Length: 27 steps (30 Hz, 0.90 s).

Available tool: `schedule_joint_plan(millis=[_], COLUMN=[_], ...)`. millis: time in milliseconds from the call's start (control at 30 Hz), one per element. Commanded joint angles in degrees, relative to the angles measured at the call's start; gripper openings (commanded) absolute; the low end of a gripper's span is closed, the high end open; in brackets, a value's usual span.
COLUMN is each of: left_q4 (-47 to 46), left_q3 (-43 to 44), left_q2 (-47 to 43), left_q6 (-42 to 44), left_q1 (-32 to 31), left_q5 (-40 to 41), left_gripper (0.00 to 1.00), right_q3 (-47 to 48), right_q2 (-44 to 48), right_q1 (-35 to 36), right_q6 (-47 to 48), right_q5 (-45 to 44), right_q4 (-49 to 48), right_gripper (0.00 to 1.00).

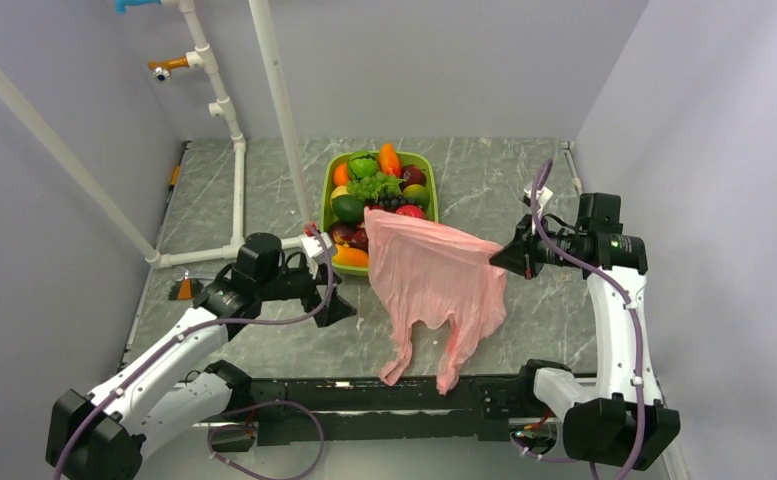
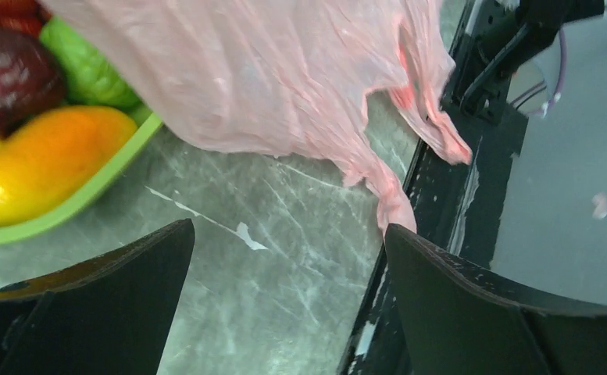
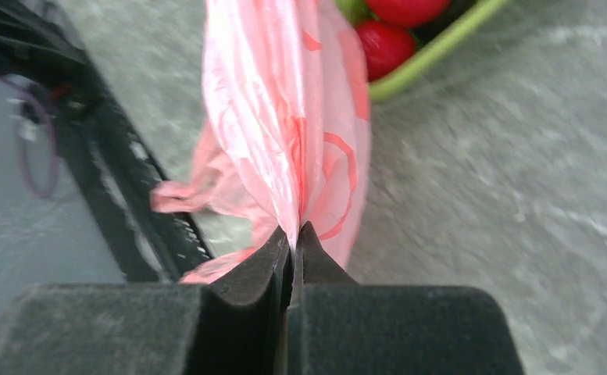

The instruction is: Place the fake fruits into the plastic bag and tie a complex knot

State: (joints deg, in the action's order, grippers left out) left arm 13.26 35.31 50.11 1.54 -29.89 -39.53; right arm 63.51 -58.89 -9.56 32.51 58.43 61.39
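The pink plastic bag hangs spread out, and my right gripper is shut on its right edge. The same pinch shows in the right wrist view, jaws closed on the thin bag. The bag's far corner drapes over the near end of the lime-green tray, which holds the fake fruits. Both handle loops dangle toward the near rail. My left gripper stands open left of the bag with nothing between its fingers. In its own view it hovers over bare table below the bag and fruits.
A white pipe frame stands at the back left. A black rail runs along the near table edge. A small orange object lies by the left arm. Grey walls close in both sides.
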Motion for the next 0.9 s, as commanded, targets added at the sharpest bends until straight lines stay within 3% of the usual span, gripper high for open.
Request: schedule_joint_plan(millis=[0,367,500,667,800,867], left_q4=[-12.52,-27.34,-21.31,-19.1,-23.28,-26.57], left_q3=[-1.77,-6.24,-1.56,-1.41,0.05,0.03], left_q2=[2.39,15.85,22.69,24.6,29.34,30.64], left_q6=[-15.56,-31.24,-31.64,-34.01,-34.05,-34.01], left_q1=[-0.54,-13.85,-14.58,-14.59,-14.74,-14.69], left_q5=[3.1,8.79,13.75,21.12,18.6,17.23], left_gripper=[0.99,0.99,0.96,0.99,0.99,0.9], right_q3=[-4.85,-9.31,-10.76,-13.29,-13.06,-12.93], right_q2=[0.89,0.03,2.27,6.37,5.16,4.49], right_q1=[-3.11,-5.2,-5.33,-5.36,-5.37,-5.33], right_q6=[8.97,8.43,10.77,13.87,16.71,17.62], right_q5=[-13.25,-15.44,-14.48,-11.23,-10.24,-10.36], right_q4=[1.33,-3.85,-3.49,-4.53,-1.29,0.37], right_gripper=[0.0,0.0,0.0,0.0,0.0,0.0])
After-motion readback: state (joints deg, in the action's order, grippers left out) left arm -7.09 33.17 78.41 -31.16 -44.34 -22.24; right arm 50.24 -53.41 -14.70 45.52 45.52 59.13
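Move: The plastic bag, pinched at its far-right corner by the right hand, has its middle about 14 cm to the left hand's right, level forward and a couple of centimetres lower. From that hand the fruit basket lies some 20 cm ahead, 4 cm right and 12 cm below; the right gripper is 24 cm right, 4 cm ahead and 7 cm higher. From the right hand, the bag's middle is about 10 cm left, 5 cm back, 8 cm below. The right fingers keep their pinch on the bag, lowering it about 8 cm and drawing it 5 cm to the right as they tip further down. The left hand, fingers staying wide open, sinks some 10 cm and goes 7 cm right towards the bag's loose left edge, swinging slightly back and then forward again while rolling about 30 degrees; it comes close to the film without pinching it. ##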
